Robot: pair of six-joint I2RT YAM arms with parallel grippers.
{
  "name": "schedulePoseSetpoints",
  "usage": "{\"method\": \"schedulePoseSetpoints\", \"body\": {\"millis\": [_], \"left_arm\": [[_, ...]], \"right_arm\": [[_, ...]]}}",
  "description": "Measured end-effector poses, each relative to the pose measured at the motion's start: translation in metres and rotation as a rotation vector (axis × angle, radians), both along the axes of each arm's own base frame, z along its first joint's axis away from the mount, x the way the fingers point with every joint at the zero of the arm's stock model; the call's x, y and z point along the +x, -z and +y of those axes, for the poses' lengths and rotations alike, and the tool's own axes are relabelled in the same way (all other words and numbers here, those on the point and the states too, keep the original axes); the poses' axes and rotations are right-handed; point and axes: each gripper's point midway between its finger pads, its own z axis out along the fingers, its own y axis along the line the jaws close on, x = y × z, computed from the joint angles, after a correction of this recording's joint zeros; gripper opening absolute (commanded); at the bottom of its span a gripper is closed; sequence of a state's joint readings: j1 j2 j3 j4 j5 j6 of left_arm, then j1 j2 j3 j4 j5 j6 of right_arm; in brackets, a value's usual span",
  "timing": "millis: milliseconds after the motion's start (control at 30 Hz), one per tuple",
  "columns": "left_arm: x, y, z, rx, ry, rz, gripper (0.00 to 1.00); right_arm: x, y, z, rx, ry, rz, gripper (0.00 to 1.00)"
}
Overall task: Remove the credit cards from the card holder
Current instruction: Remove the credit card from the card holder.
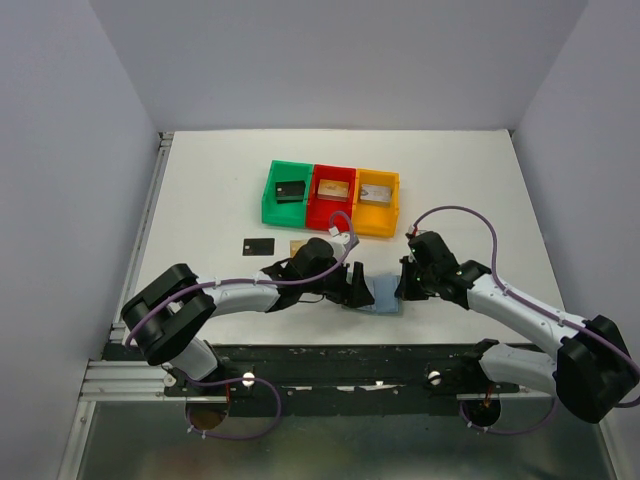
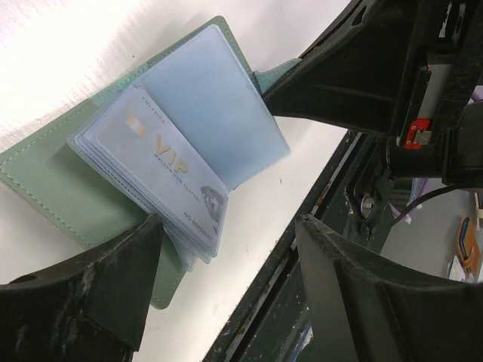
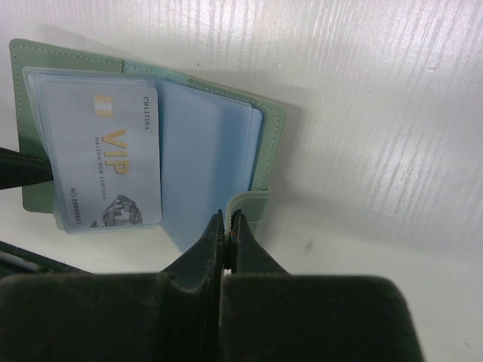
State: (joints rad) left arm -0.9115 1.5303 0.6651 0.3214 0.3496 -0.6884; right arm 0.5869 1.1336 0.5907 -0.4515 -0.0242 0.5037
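Note:
The card holder [image 1: 383, 297] lies open on the table near the front edge, pale green outside [image 2: 68, 173] with clear blue sleeves inside [image 3: 204, 143]. A silvery "VIP" credit card [image 2: 170, 162] [image 3: 106, 158] sits in the top sleeve. My right gripper [image 1: 405, 290] [image 3: 228, 215] is shut on the holder's green clasp tab [image 3: 253, 202]. My left gripper [image 1: 360, 292] [image 2: 226, 226] is open. One of its fingers [image 2: 113, 279] rests by the lower edge of the sleeves, and the other hangs over the table, short of the front rail. A black card [image 1: 258, 245] and a tan card [image 1: 295, 246] lie loose on the table.
Green [image 1: 270, 205], red [image 1: 333, 214] and yellow [image 1: 377, 224] bins stand in a row behind the arms, each with a card-like item inside. The black front rail [image 2: 302, 249] runs just beside the holder. White walls enclose the table.

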Motion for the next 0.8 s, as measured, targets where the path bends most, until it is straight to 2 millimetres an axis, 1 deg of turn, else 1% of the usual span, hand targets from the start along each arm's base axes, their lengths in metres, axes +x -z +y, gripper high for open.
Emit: {"method": "schedulePoseSetpoints", "body": {"millis": [367,433,500,533,633,733,800], "left_arm": [[0.0,0.0,0.0,0.002,-0.001,0.0,0.8],[0.001,0.002,0.002,0.01,-0.01,-0.001,0.8],[0.002,0.006,0.006,0.028,-0.03,-0.002,0.8],[0.002,0.008,0.01,0.04,-0.043,-0.003,0.8],[0.002,0.014,0.024,0.078,-0.087,-0.005,0.8],[0.002,0.017,0.038,0.114,-0.133,-0.015,0.8],[0.003,0.017,0.044,0.131,-0.154,-0.022,0.8]], "right_arm": [[-0.001,0.0,-0.001,-0.003,0.0,0.003,0.0],[-0.002,0.0,-0.002,-0.006,-0.003,0.003,0.02],[-0.002,-0.001,-0.003,-0.011,-0.001,-0.002,0.1],[-0.002,-0.002,-0.004,-0.014,0.001,-0.004,0.17],[-0.002,-0.002,-0.007,-0.024,0.005,-0.007,0.33],[-0.005,0.0,-0.011,-0.041,0.012,0.005,0.41],[-0.007,0.0,-0.013,-0.053,0.015,0.014,0.43]]}}
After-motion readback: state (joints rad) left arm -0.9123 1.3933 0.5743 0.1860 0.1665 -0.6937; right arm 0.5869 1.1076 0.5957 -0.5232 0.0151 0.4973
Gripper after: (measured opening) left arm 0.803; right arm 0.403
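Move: The VIP card in the holder's left half lies about 3 cm ahead of the open left hand, roughly 1 cm to its left and 3 cm lower. The card holder's middle is some 2 cm ahead of that hand, 3 cm right and 3 cm below, with its clasp strap about 8 cm right, level fore-and-aft and 3 cm down. From the right hand, shut on the strap, the card lies about 9 cm left, 2 cm ahead and 1 cm down. Left hand backs about 4 cm left off the card sleeves, dipping, still open; right opens, freeing the strap. ##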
